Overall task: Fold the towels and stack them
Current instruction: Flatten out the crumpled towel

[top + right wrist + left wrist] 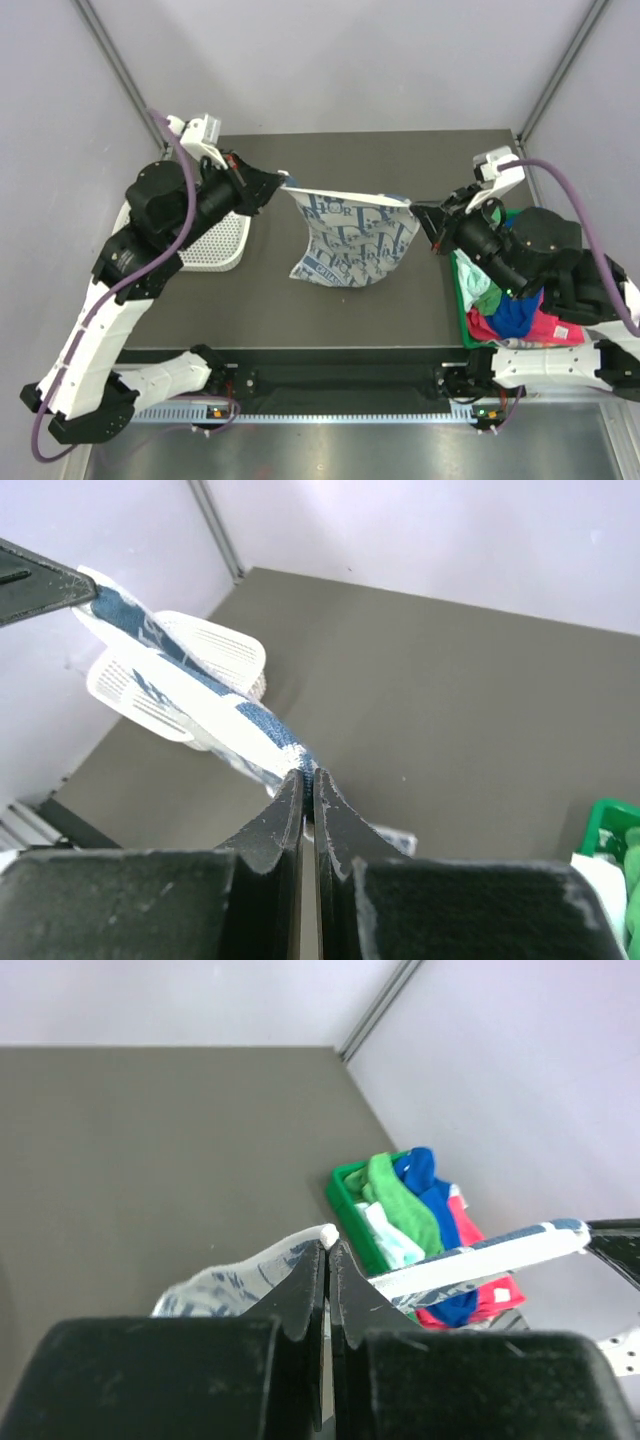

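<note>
A blue-and-white patterned towel (350, 240) hangs stretched above the table between both arms. My left gripper (283, 184) is shut on its left top corner, and a white corner tip shows at the closed jaws of the left gripper (328, 1244). My right gripper (420, 210) is shut on the right top corner; in the right wrist view the towel's top edge (215, 705) runs from the right gripper (308, 776) up to the left arm's fingers (45, 585). The towel's lower edge sags toward the table. More towels (510, 305), green, blue, pink and pale mint, lie piled at the right.
A green plastic bin (352, 1200) at the table's right edge holds the piled towels. A white mesh basket (212, 240) lies at the left, under the left arm. Grey walls enclose the dark table (380, 155) on three sides.
</note>
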You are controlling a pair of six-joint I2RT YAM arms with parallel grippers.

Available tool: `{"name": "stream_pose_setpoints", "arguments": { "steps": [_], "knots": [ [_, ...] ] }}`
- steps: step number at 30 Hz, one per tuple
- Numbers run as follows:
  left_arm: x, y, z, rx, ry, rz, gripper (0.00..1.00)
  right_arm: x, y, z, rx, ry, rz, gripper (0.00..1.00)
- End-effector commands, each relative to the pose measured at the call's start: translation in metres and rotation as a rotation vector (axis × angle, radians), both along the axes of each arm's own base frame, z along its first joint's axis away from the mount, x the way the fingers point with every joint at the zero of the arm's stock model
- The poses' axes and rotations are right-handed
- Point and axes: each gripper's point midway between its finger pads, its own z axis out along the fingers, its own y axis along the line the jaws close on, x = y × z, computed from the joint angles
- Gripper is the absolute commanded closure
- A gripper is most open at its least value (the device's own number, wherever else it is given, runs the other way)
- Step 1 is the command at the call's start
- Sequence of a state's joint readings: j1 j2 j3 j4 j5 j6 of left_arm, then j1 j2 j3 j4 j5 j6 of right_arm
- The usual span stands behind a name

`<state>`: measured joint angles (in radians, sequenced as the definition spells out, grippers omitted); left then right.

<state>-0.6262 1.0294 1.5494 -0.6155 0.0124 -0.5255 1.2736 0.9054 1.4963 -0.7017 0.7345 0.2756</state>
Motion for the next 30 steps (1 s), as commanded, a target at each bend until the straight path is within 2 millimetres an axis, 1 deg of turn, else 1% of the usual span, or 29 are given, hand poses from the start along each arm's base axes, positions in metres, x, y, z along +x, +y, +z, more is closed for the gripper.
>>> {"name": "stream_pose_setpoints", "arguments": {
  "steps": [1,2,3,4,5,6,7,9,11,13,14,16,17,19,20,21,22,23,24,25,26,27,28,29,30],
  "knots": [
    [-0.017,0.018,0.041,-0.058,-0.078,0.024,1.00,-0.002,-0.009,0.022,-0.034,-0.037,0.010,1.00],
    [-0.023,0.015,0.046,-0.068,-0.084,-0.011,1.00,-0.004,-0.012,0.034,-0.009,-0.046,0.017,1.00],
    [-0.027,0.017,0.056,-0.089,-0.100,-0.013,1.00,-0.004,-0.012,0.037,-0.005,-0.047,0.022,1.00],
    [-0.029,0.018,0.060,-0.097,-0.102,-0.013,1.00,-0.004,-0.010,0.040,-0.008,-0.049,0.027,1.00],
    [-0.031,0.019,0.065,-0.111,-0.109,-0.013,1.00,-0.006,-0.013,0.052,0.018,-0.059,0.035,1.00],
    [-0.034,0.021,0.069,-0.129,-0.109,-0.008,1.00,-0.006,-0.014,0.056,0.020,-0.065,0.035,1.00],
    [-0.034,0.022,0.071,-0.137,-0.107,-0.002,1.00,-0.005,-0.016,0.063,0.031,-0.072,0.021,1.00],
    [-0.033,0.023,0.072,-0.157,-0.098,0.009,1.00,-0.001,-0.017,0.067,0.026,-0.079,-0.006,1.00],
    [-0.024,0.026,0.068,-0.162,-0.086,0.057,1.00,0.003,-0.013,0.070,0.020,-0.085,-0.021,1.00],
    [-0.018,0.026,0.069,-0.188,-0.085,0.079,1.00,0.005,-0.010,0.076,0.029,-0.101,-0.024,1.00],
    [-0.013,0.024,0.065,-0.189,-0.074,0.088,1.00,0.010,-0.010,0.075,0.021,-0.103,-0.042,1.00],
    [-0.004,0.024,0.063,-0.202,-0.064,0.119,1.00,0.018,-0.011,0.074,0.019,-0.101,-0.059,1.00],
    [0.004,0.022,0.056,-0.191,-0.047,0.141,1.00,0.029,-0.009,0.068,0.008,-0.090,-0.048,1.00],
    [0.015,0.017,0.049,-0.189,-0.033,0.155,1.00,0.045,-0.005,0.054,0.003,-0.057,-0.029,1.00],
    [0.027,0.013,0.041,-0.176,-0.017,0.178,1.00,0.061,-0.006,0.034,-0.027,-0.020,-0.030,1.00],
    [0.035,0.009,0.029,-0.160,0.003,0.189,1.00,0.071,-0.004,0.029,-0.027,-0.019,-0.033,1.00],
    [0.043,0.006,0.027,-0.163,-0.001,0.198,1.00,0.080,-0.004,0.019,-0.040,-0.003,-0.035,1.00],
    [0.057,-0.001,0.013,-0.136,0.026,0.209,1.00,0.100,-0.003,-0.003,-0.063,0.043,-0.023,1.00],
    [0.065,-0.005,0.007,-0.126,0.036,0.211,1.00,0.112,-0.002,-0.006,-0.047,0.041,-0.008,1.00],
    [0.077,-0.004,0.006,-0.131,0.031,0.226,1.00,0.138,-0.016,-0.019,-0.046,0.070,-0.053,1.00],
    [0.092,-0.011,-0.006,-0.115,0.055,0.221,1.00,0.146,-0.008,-0.032,-0.042,0.100,0.004,1.00],
    [0.102,-0.012,-0.008,-0.119,0.058,0.223,1.00,0.160,-0.009,-0.032,-0.028,0.082,0.000,1.00],
    [0.117,-0.005,-0.011,-0.124,0.061,0.246,1.00,0.184,-0.016,-0.048,-0.036,0.116,-0.027,1.00],
    [0.135,-0.010,-0.019,-0.120,0.070,0.245,1.00,0.194,-0.013,-0.053,-0.030,0.127,-0.004,1.00],
    [0.145,-0.012,-0.024,-0.119,0.074,0.234,1.00,0.206,-0.014,-0.057,-0.021,0.130,-0.008,1.00]
  ]
}}
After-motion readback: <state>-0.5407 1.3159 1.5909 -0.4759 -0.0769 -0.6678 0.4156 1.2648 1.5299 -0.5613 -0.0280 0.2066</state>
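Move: I already have a top corner of the towel in each hand, held high. Its hanging middle is about 11 cm to my left hand's right, 3 cm back and 16 cm below; from my right hand it is 11 cm left, 3 cm ahead and 15 cm below. Clear table lies some 20 cm ahead of my left hand, 12 cm right, 42 cm down. The white basket is about 22 cm ahead and 27 cm left of that hand, the green basket 11 cm ahead and 26 cm right of my right hand. I keep both corners pinched and lift them another 6 cm or so, my left hand easing back slightly, then swing both forward and down over the clear table to flick the towel open. My right hand ends about 18 cm farther out, my left about 11 cm, both a little lower than they began, fingertips tipped down some 10 degrees. ##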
